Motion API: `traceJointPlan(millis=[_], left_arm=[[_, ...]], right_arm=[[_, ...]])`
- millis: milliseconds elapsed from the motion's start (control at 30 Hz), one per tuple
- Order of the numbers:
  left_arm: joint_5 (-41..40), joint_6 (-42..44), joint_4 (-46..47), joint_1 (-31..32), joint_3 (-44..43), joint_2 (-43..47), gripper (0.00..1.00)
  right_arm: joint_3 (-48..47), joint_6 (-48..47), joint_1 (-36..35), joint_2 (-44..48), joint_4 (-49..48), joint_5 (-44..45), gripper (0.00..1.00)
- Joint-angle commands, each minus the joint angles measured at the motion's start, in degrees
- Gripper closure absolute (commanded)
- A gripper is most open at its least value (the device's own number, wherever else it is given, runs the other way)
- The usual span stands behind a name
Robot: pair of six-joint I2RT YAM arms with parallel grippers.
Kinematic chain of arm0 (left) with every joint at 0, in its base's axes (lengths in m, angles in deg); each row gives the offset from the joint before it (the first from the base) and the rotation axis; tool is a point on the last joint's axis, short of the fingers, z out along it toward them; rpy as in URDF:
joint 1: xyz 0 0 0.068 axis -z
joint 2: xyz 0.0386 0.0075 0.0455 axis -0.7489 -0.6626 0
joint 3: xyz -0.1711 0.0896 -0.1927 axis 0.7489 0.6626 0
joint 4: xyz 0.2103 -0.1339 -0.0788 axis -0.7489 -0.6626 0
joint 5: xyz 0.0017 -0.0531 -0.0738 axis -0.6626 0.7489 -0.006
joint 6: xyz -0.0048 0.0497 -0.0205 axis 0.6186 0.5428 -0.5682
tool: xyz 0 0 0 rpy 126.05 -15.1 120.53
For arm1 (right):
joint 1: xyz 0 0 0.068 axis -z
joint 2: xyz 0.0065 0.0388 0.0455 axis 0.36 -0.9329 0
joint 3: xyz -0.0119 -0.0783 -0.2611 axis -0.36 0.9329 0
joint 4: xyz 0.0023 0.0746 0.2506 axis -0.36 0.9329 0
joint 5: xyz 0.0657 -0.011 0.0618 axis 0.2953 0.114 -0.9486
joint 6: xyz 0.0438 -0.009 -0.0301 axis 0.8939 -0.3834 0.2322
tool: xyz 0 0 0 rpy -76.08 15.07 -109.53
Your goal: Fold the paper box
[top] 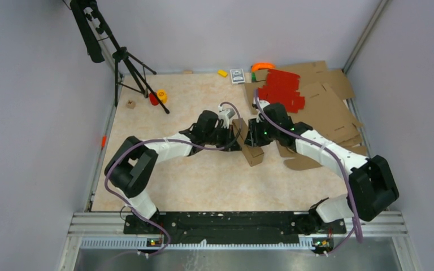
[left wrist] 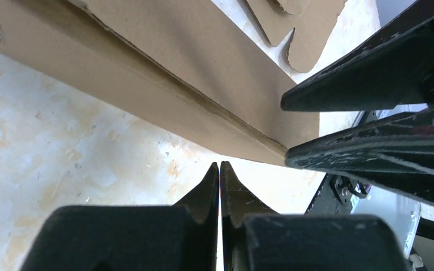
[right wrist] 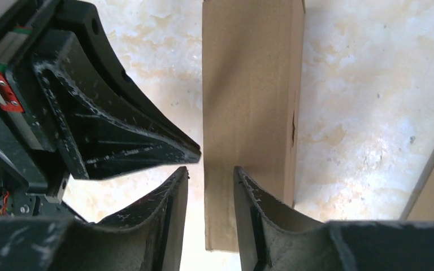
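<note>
The paper box (top: 248,142) is a narrow, folded brown cardboard piece lying mid-table between the two arms. From the left, my left gripper (top: 235,135) reaches its side. In the left wrist view its jaws are pressed together with nothing between them (left wrist: 220,165), just short of the box's long creased edge (left wrist: 164,84). My right gripper (top: 255,134) comes from the right. Its fingers stand apart (right wrist: 211,169) over the box's near end (right wrist: 251,101), whose left edge lies in the gap, unclamped. The left gripper's black fingers (right wrist: 118,135) show beside it.
Red cardboard sheets (top: 282,90) lie on larger flat brown cardboard sheets (top: 330,107) at the back right. A brown piece with rounded flaps (top: 302,162) lies right of the box. A tripod (top: 127,62), a small cube (top: 130,104) and a card deck (top: 237,76) stand at the back.
</note>
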Motion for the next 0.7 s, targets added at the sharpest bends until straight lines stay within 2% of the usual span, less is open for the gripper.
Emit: traceJointPlan(millis=[0, 100, 133, 167, 267, 467, 667], left_arm=[[0.51, 2.41, -1.88, -1.39, 0.2, 5.93, 1.0], [0.84, 4.24, -5.15, -3.24, -1.4, 8.54, 1.0], [1.05, 4.96, -6.62, -3.94, -2.44, 9.27, 1.0], [1.27, 5.47, -7.9, -4.91, -3.43, 9.82, 1.0], [2.71, 6.18, -9.46, -8.08, -6.9, 10.67, 1.0], [3.5, 9.04, -14.37, -9.94, -18.33, 4.58, 1.0], [3.3, 9.06, -12.58, -10.34, -26.71, -5.38, 1.0]], right_arm=[[-4.79, -0.99, -0.38, 4.04, 6.53, 1.72, 0.64], [-5.03, -0.42, -0.3, 7.0, 7.69, 2.41, 0.64], [-4.76, -0.02, -0.3, 7.84, 7.93, 2.46, 0.68], [-4.27, 0.31, -0.3, 8.7, 8.11, 2.42, 0.73], [-2.0, 1.34, -0.3, 10.94, 8.06, 1.31, 1.0], [4.75, 3.09, -0.34, 12.37, 5.62, -1.62, 1.0], [9.31, 4.05, -0.31, 10.58, 2.46, -1.14, 1.0]])
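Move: The narrow paper box runs from far-left to near-right, its middle about 2 cm ahead and 3 cm right of my left hand, whose shut tips are beside its left side. From my right hand, that middle is some 2 cm ahead, 1 cm left and 4 cm down; the box's near end is roughly 6 cm back and 3 cm right. From my left hand, the red cardboard lies about 21 cm ahead, 16 cm right. My right hand, partly open over the box's left top edge, rises nearly 5 cm while its fingers shut, then sinks again as it draws back some 5 cm and slightly right to the near end. Meanwhile my left hand, still shut, leaves the side and swings up about 13 cm and forward 10 cm, first edging left, to above the far end, its wrist tilting up about 15 degrees. ##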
